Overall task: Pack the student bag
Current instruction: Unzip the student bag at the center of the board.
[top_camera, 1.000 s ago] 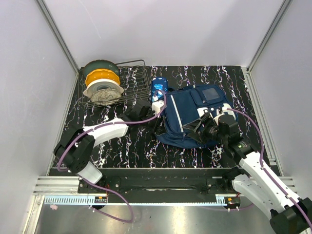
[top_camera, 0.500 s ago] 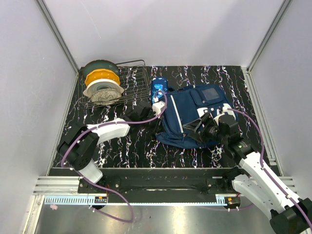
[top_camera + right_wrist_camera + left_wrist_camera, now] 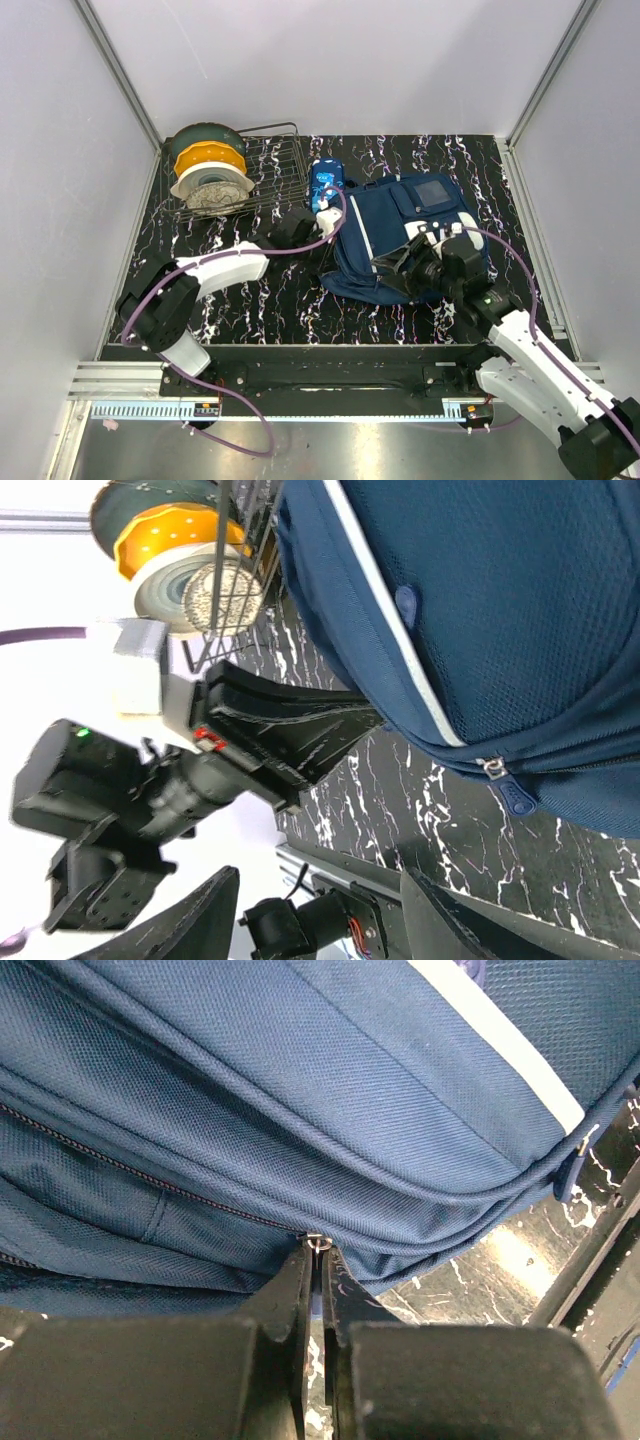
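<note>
The student bag (image 3: pixel 400 225), navy with white stripes, lies flat on the black marbled table. My left gripper (image 3: pixel 326 250) sits at the bag's left edge. In the left wrist view the left gripper (image 3: pixel 320 1252) is shut on a small metal zipper pull (image 3: pixel 318 1242) at the end of a zip line on the student bag (image 3: pixel 300 1080). My right gripper (image 3: pixel 396 268) hovers over the bag's near edge. Seen from the right wrist, the right gripper (image 3: pixel 320 920) is open and holds nothing, and the student bag (image 3: pixel 500 600) fills the upper right, with another zipper pull (image 3: pixel 492 768) on its seam.
A glossy blue pencil case (image 3: pixel 325 181) lies just behind the bag's left corner. A wire rack (image 3: pixel 272 168) at the back left holds plates and bowls (image 3: pixel 208 165). White walls enclose the table on three sides. The left arm (image 3: pixel 270 730) shows in the right wrist view.
The left gripper has closed from part open to shut on the zipper pull. The right gripper has drifted slightly left over the bag's near edge.
</note>
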Available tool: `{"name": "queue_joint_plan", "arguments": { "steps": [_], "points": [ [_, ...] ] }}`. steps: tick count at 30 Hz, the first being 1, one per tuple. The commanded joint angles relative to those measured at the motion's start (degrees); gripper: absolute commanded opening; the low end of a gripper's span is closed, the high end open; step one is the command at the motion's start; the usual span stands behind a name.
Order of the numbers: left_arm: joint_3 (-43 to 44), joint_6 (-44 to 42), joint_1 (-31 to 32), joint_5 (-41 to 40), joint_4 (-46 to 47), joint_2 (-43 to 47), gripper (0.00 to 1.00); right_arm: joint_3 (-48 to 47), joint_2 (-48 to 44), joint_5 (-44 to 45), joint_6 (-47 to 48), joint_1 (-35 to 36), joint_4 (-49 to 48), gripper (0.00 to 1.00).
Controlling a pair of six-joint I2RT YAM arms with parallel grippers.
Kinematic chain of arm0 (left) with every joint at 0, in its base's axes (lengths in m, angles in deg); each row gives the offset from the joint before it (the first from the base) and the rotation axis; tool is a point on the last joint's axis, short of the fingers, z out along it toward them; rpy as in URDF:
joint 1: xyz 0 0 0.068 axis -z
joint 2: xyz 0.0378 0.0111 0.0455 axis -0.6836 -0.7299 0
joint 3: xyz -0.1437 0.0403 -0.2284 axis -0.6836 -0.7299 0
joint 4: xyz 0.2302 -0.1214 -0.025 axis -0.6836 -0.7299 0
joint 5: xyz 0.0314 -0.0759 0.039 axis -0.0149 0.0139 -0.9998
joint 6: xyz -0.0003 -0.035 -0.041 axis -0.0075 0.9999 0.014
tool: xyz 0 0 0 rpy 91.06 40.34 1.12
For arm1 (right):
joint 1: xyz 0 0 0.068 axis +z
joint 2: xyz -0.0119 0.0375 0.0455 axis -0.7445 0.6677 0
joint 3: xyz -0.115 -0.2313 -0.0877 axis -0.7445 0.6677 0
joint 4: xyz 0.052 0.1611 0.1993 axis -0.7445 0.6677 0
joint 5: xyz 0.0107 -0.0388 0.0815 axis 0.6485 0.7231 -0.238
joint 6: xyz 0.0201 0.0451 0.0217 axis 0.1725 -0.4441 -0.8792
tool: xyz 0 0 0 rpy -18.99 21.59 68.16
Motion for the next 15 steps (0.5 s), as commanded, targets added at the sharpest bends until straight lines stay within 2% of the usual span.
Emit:
{"name": "queue_joint_plan", "arguments": {
  "steps": [1,3,6,10,11,15],
  "points": [
    [5.5,0.9,2.9,-3.2,-4.2,4.4,0.00,1.5,0.5,7.5,-8.2,6.8,-1.7,0.70],
    [6.6,1.8,3.5,-3.7,-5.7,5.2,0.00,0.6,2.2,12.2,-9.8,11.3,0.2,0.70],
    [8.6,2.3,4.5,-4.1,-7.9,5.3,0.00,0.9,4.5,15.3,-14.0,13.7,-0.3,0.71],
    [10.3,2.6,6.6,-4.4,-9.9,6.0,0.00,3.1,4.9,17.8,-19.0,15.5,-2.4,0.69],
    [10.4,2.5,7.1,-4.7,-10.2,6.4,0.00,2.9,4.7,21.8,-19.4,15.7,-1.1,0.69],
    [11.1,2.9,9.3,-4.5,-11.3,7.4,0.00,3.2,3.0,28.3,-20.5,15.9,-0.4,0.66]
  ]
}}
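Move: The zip slider on the student bag is already pinched in the left fingers, right at their tips. The blue pull tab by the lower end of the white strip lies about 11 cm to the left hand's right and 2 cm nearer the base, at about its height; the pencil case stands some 20 cm ahead of that hand. From the open right hand the tab is about 12 cm below, 3 cm ahead and 1 cm left; the held slider is some 12 cm left of it, 6 cm ahead and 12 cm down. The zip slider stays pinched in the shut left fingers as that hand tugs it up about 4 cm, then increasingly back and to the right, towards the bag's near side. Meanwhile the open right hand sinks about 5 cm towards the blue pull tab, swinging left and back before easing forward again, tipping its fingers some 10 degrees further down and turning slightly clockwise. ##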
